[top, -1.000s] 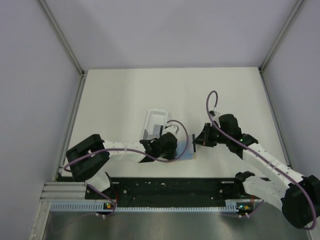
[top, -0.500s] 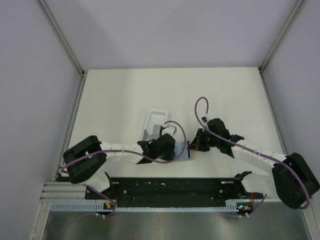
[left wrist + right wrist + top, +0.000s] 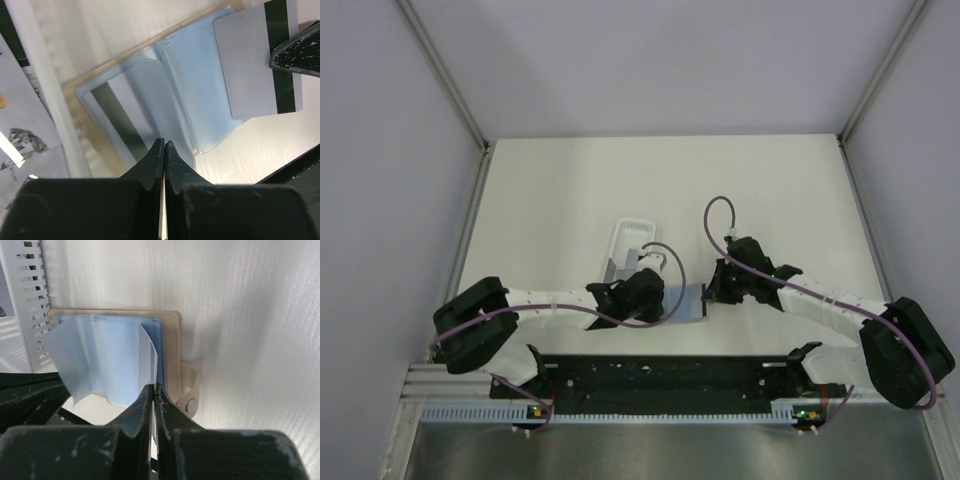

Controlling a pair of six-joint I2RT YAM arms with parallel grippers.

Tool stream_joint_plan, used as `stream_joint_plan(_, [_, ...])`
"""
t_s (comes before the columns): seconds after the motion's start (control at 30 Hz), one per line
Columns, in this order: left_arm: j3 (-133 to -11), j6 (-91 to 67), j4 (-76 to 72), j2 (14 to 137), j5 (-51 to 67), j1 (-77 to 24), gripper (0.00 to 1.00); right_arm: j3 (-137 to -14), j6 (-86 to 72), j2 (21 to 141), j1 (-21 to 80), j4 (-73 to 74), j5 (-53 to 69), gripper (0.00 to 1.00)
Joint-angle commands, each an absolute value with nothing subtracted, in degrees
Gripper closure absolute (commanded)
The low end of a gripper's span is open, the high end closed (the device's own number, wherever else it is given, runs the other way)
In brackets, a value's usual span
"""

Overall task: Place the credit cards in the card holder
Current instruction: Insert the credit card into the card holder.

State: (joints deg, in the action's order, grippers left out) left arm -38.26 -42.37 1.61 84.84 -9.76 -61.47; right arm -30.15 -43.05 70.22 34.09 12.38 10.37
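The card holder [image 3: 150, 85] lies open on the table, tan outside [image 3: 172, 340] and light blue inside, between the two grippers [image 3: 688, 302]. One credit card [image 3: 112, 112] with a dark stripe sits in its left pocket. My left gripper [image 3: 164, 145] is shut, its tips pinching a clear inner sleeve of the holder. My right gripper [image 3: 153, 386] is shut on a grey credit card [image 3: 252, 65] with a black stripe. That card hangs over the holder's right half and shows edge-on [image 3: 151, 357] in the right wrist view. The closing tab with its snap [image 3: 189, 405] sticks out to the right.
A white slotted tray [image 3: 631, 240] stands just behind the left gripper, with printed paper [image 3: 22, 142] in it. Its rim [image 3: 47, 100] touches the holder's left edge. The black rail [image 3: 660, 375] runs along the near table edge.
My right arm has come down, lowering the striped card over the holder's open right half. The left arm has shifted slightly, its gripper staying at the holder.
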Motion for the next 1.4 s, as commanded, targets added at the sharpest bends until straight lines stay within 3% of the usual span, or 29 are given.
stream_joint_plan(0.0, [-37.9,-42.8,4.7,80.1,-12.3,-61.3,1.0,-31.2,-40.3,70.4,34.7,17.5,5.7,1.0])
stream_joint_plan(0.43, [-41.5,-40.9,10.8,67.2,-15.0,-61.3,1.0,-32.1,-39.5,70.2,34.8,20.6,1.8,1.0])
stream_joint_plan(0.8, [-43.2,-39.8,7.3,73.1,-11.9,-61.3,1.0,-34.5,-37.1,66.4,34.7,30.2,-6.0,1.0])
stream_joint_plan(1.37, [-48.9,-40.3,4.2,87.0,-13.6,-59.0,1.0,-39.5,-36.6,53.2,34.8,34.3,-1.1,1.0])
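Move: The right hand holds a credit card over the right edge of the card holder; the right pocket's middle lies about 4 cm to its left, level with it and some 3 cm below. From the shut left fingers, the left pocket lies about 3 cm ahead, straight on and 2 cm down, and the right pocket about 2 cm ahead, 5 cm right. The white tray's middle is roughly 12 cm ahead and 8 cm left of the left hand. The right hand, still pinching the card, first stays nearly in place with it at the right pocket, then draws about 5 cm to the right low over the table, its left side tilting down some 15 degrees so the fingers point more steeply down, and finally rises 3 cm. Meanwhile the shut left hand comes up off the raised clear page to about 8 cm, sinks halfway back and ends some 3 cm farther forward and 2 cm to the right, above the holder's left part. ##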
